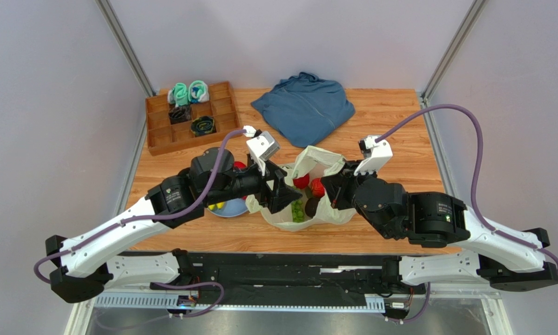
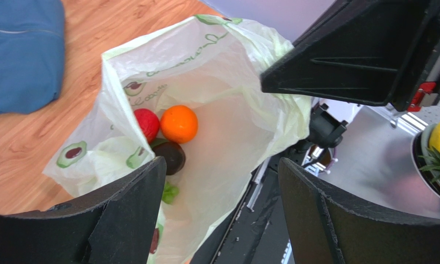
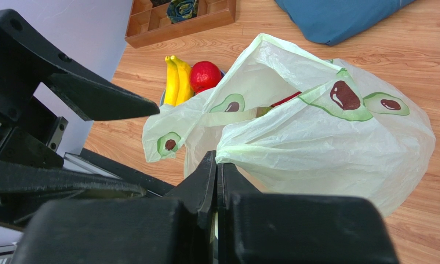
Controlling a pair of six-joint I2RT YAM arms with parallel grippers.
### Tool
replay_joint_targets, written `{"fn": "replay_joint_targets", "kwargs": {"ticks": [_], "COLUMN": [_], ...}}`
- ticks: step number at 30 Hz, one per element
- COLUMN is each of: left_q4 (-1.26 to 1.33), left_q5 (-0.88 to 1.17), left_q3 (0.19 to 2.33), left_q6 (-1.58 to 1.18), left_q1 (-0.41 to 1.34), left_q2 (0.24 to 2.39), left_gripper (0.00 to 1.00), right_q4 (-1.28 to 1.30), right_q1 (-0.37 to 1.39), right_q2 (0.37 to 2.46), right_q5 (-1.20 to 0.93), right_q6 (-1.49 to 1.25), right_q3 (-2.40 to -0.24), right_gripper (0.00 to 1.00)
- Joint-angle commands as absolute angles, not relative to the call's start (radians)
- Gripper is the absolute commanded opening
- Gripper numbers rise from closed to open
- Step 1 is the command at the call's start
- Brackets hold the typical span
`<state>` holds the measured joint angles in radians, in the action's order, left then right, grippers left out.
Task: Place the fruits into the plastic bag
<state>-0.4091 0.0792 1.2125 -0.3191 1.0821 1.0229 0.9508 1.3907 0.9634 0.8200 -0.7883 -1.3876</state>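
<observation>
The plastic bag stands open at the table's middle, pale green with avocado prints. Inside it lie a red fruit, an orange, a dark avocado and green grapes. My left gripper hovers open and empty over the bag's mouth, at the bag's left side. My right gripper is shut on the bag's rim, holding that edge up on the right side. Two bananas and two more red fruits sit in a blue bowl left of the bag.
A wooden divided tray with rolled socks stands at the back left. A folded blue garment lies behind the bag. The bowl is close under my left arm.
</observation>
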Motion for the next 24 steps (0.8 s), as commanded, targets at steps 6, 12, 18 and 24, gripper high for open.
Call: {"fn": "replay_joint_targets", "kwargs": {"ticks": [6,12,18,24], "left_q4": [-0.520,-0.680,-0.784,-0.790], "left_q5": [0.040,-0.063,-0.128,-0.071], "left_q3": [1.295,1.279,1.139,1.014], "left_q6": [-0.317,-0.377,-0.445,-0.414], "left_q1": [0.875,0.663,0.448,0.256], "left_q2": [0.993,0.951,0.899,0.848], "left_gripper": [0.83,0.83,0.84,0.86], "right_q4": [0.933,0.960,0.960,0.943], "right_q1": [1.388,1.385,1.382,1.382], "right_q2": [0.933,0.931,0.928,0.914], "right_q5": [0.864,0.907,0.920,0.890], "right_q6": [-0.796,-0.758,-0.696,-0.722], "right_q3": [-1.391,-1.434,-1.479,-1.431], "right_gripper": [0.00,0.00,0.00,0.00]}}
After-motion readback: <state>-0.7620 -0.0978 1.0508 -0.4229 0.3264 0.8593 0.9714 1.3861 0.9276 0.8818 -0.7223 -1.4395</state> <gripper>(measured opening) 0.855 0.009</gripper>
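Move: The two bananas on the blue plate lie roughly 18 cm ahead of the left hand, 25 cm to its left and 33 cm below. The rear red fruit sits about 21 cm ahead and 17 cm left, the front one 16 cm ahead and 15 cm left; the bag's middle is some 7 cm right, 2 cm ahead and 20 cm below. From the right hand the bananas are about 39 cm left and 17 cm ahead. Swing the empty left gripper away from the bag, out to the left by about 23 cm and forward about 11 cm, level at first and then sinking 10 cm towards the fruit plate. Turn it some 55 degrees counter-clockwise, tipping the wide-open fingers further down. Keep the right gripper shut on the bag's rim, easing it slightly right and up. ##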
